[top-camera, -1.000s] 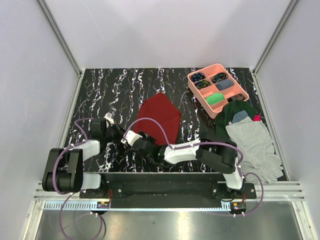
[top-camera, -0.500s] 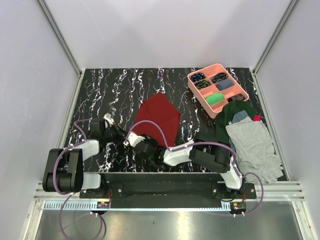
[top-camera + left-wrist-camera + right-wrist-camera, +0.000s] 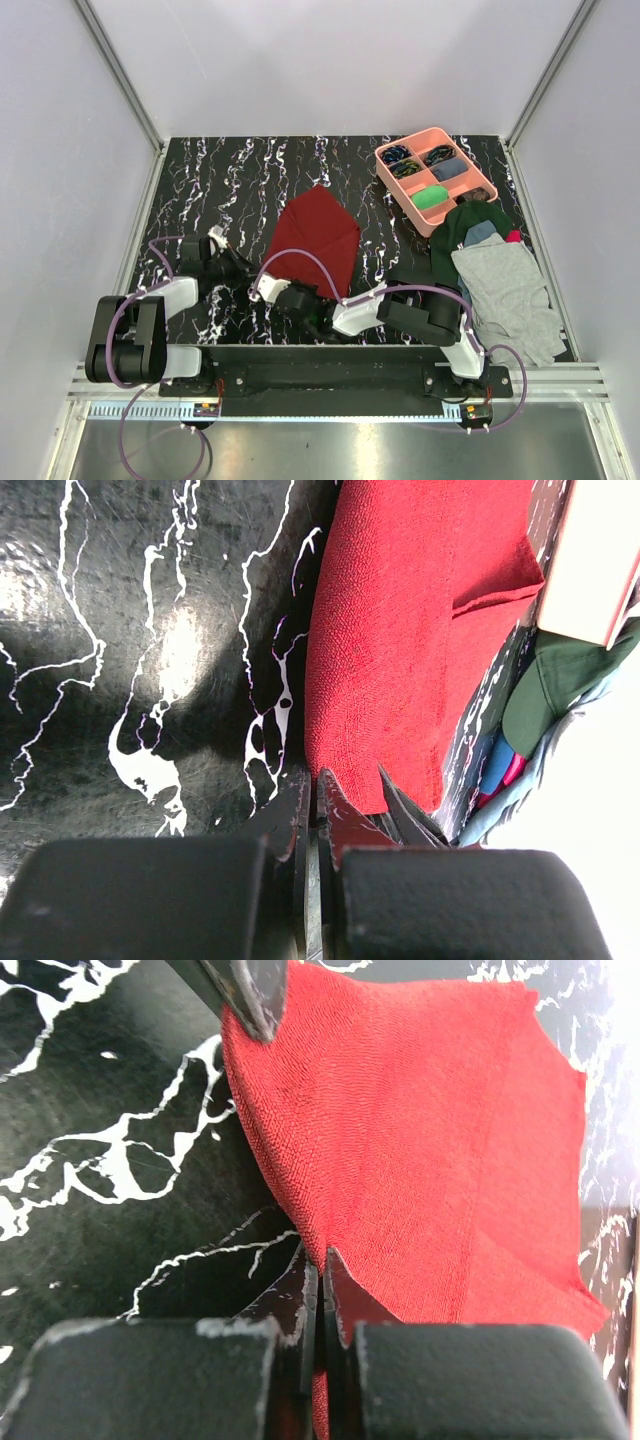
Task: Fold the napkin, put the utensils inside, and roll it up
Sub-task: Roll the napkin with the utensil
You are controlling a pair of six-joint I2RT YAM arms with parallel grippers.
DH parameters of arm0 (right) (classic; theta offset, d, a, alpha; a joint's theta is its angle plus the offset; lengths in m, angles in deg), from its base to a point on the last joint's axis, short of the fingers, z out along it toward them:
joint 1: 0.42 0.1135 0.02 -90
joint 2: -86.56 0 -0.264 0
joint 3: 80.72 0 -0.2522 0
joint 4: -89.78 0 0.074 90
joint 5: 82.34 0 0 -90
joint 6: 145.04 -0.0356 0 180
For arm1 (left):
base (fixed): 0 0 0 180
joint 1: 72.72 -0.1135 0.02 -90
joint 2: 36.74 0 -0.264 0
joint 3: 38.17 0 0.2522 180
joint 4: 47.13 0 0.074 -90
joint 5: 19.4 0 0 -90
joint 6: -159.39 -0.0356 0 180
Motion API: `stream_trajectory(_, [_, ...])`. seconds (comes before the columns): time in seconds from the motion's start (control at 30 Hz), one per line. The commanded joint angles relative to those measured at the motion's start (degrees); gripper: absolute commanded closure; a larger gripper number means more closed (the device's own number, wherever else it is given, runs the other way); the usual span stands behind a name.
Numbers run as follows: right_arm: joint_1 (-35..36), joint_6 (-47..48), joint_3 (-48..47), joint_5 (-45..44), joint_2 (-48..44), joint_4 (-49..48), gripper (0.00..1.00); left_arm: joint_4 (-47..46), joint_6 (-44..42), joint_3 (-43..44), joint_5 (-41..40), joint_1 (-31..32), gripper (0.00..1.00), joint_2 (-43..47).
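The maroon napkin (image 3: pixel 318 235) lies as a folded shape in the middle of the black marbled table. Both grippers sit low at its near-left edge. My left gripper (image 3: pixel 243 270) is shut, its tips (image 3: pixel 315 780) pinching the napkin (image 3: pixel 420 630) at the edge. Just beside it, my right gripper (image 3: pixel 290 292) is shut on the same edge; in the right wrist view red cloth (image 3: pixel 420 1130) runs down between the closed jaws (image 3: pixel 322 1260). The edge is tented up between the two grips. The left gripper's finger (image 3: pixel 250 990) shows at the top of the right wrist view. The utensils are out of view.
A pink compartment tray (image 3: pixel 412 213) with small items stands at the back right. A pile of grey, green and blue clothes (image 3: pixel 505 280) lies along the right side. Grey walls close in the table on three sides.
My right gripper has closed from open onto the napkin's near edge and shifted slightly right and nearer. The left gripper has stayed shut in place.
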Motion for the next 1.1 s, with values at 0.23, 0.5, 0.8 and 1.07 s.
stream_trajectory(0.23, [-5.8, -4.0, -2.0, 21.0, -6.5, 13.6, 1.00, 0.8, -2.0, 3.1, -1.3, -0.4, 0.56, 2.2])
stream_trajectory(0.5, [-14.6, -11.2, -8.6, 42.9, -10.8, 27.7, 1.00, 6.4, -6.7, 1.4, -10.6, -0.4, 0.42, 12.7])
stream_trajectory(0.8, [-24.1, -16.5, -23.9, 69.4, -1.7, 46.1, 1.00, 6.8, -9.8, -0.3, -12.9, 1.5, 0.30, 19.4])
stream_trajectory(1.07, [-29.8, -20.9, -34.7, 86.0, 7.9, 55.0, 1.00, 9.6, -12.3, 0.3, -20.2, 6.4, 0.25, 19.8])
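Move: The napkin's gathered near-left edge is already pinched in both grippers. From the right hand, the middle of the napkin lies about 8 cm ahead, 7 cm to the right and 2 cm lower; from the left hand it is some 7 cm ahead, 14 cm to the right and 3 cm lower. The peach organizer box stands about 22 cm ahead and 34 cm right of the right hand, the green cap some 8 cm ahead and 40 cm right. The napkin's left end is let go as the left fingers open wide, that hand then lifting about 4 cm and tipping its fingers up some 20 degrees. The right fingers keep their pinch on the near edge, carrying it roughly 3 cm forward towards the napkin's middle and up, then slightly down, while the wrist tips over about 60 degrees until the fingers point steeply down. ##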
